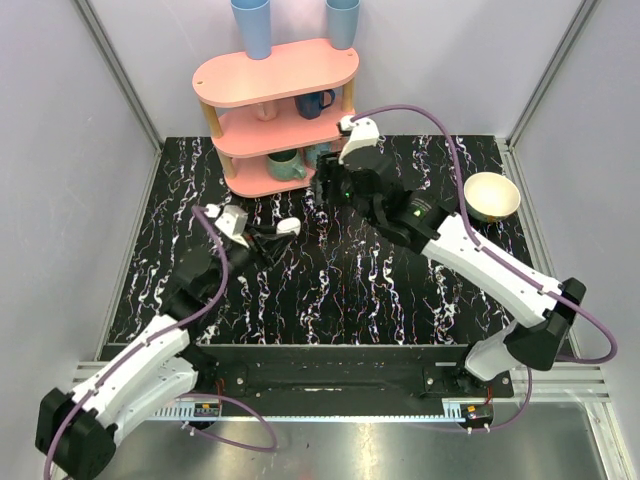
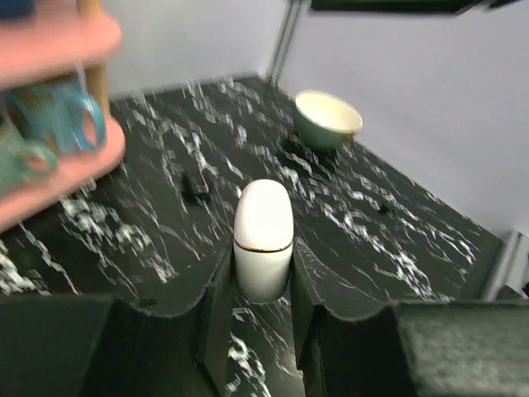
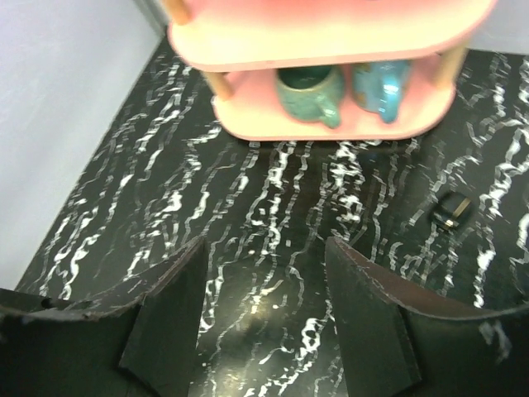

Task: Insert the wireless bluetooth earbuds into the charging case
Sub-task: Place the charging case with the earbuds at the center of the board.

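Note:
The charging case (image 2: 263,236) is a small white oval shell with a thin gold seam, and it looks closed. My left gripper (image 2: 263,285) is shut on its lower half and holds it just above the black marbled table (image 1: 400,290). In the top view the case (image 1: 288,227) sits at my left gripper's tip (image 1: 274,234), left of centre. My right gripper (image 3: 264,306) is open and empty over bare table in front of the pink shelf; in the top view it (image 1: 326,190) is beside the shelf's bottom tier. The earbuds do not show in any view.
A pink three-tier shelf (image 1: 275,75) stands at the back with mugs (image 3: 310,89) on its tiers and blue cups on top. A cream and green bowl (image 1: 491,196) sits at the right. A small dark object (image 3: 452,209) lies on the table near the shelf.

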Tool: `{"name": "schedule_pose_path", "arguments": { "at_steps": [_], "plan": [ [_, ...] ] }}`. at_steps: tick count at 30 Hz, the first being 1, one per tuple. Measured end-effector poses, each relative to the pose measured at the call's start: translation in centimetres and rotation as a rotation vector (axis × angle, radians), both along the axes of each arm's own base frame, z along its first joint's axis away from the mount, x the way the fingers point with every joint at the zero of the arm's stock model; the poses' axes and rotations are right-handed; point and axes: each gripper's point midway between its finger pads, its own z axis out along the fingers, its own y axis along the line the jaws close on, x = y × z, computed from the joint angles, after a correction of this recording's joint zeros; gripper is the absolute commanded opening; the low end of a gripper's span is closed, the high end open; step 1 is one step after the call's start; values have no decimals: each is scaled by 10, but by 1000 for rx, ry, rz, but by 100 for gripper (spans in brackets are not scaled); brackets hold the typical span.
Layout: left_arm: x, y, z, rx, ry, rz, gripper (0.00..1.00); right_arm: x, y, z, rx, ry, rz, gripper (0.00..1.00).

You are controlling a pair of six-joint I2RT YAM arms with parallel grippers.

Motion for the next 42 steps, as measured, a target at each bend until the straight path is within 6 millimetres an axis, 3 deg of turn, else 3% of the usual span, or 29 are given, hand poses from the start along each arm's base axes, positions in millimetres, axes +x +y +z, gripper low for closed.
{"name": "schedule_pose_path", "arguments": {
  "at_steps": [7,10,17,21,23,26,31,39,42],
  "plan": [
    [15,-32,-82,-25,468,-115,0,20,-56,-33,5,75,-137,67],
    [17,-37,-108,-63,638,-137,0,23,-74,-49,11,117,-174,67],
    [31,-27,-128,-158,814,-96,0,32,-98,-83,24,212,-230,67],
    [41,-14,-151,-192,899,-40,0,31,-99,-90,36,246,-225,67],
    [40,-12,-163,-186,940,-26,0,30,-98,-90,44,254,-218,67],
    [36,-9,-178,-174,983,-3,8,28,-94,-91,50,265,-202,67],
    [38,-1,-196,-155,1013,40,7,30,-85,-101,53,301,-181,67],
    [37,13,-253,-131,1185,113,14,29,-79,-109,80,342,-178,67],
    [38,12,-255,-138,1195,105,18,28,-80,-115,73,352,-183,67]
  ]
}}
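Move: The left hand already holds the charging case. The spot on the board it is being taken to lies about 27 cm below this hand and 4 cm ahead, hardly to the left. The black mouse-like thing is some 16 cm ahead and 17 cm right of the hand, down on the board; the green mug is about 26 cm straight ahead, 22 cm lower. From the empty right hand, that spot lies roughly 6 cm back, 9 cm left and 35 cm below. Keeping its pinch on the charging case, the left hand sinks fast, about 25 cm towards the board, drifting some 4 cm forward and bowing briefly to the right before coming back. Its wrist tips down by nearly 70 degrees, so the fingers slant at the board. The open, empty right hand sinks about 11 cm and swings right, away from the case, then eases slightly back left. ##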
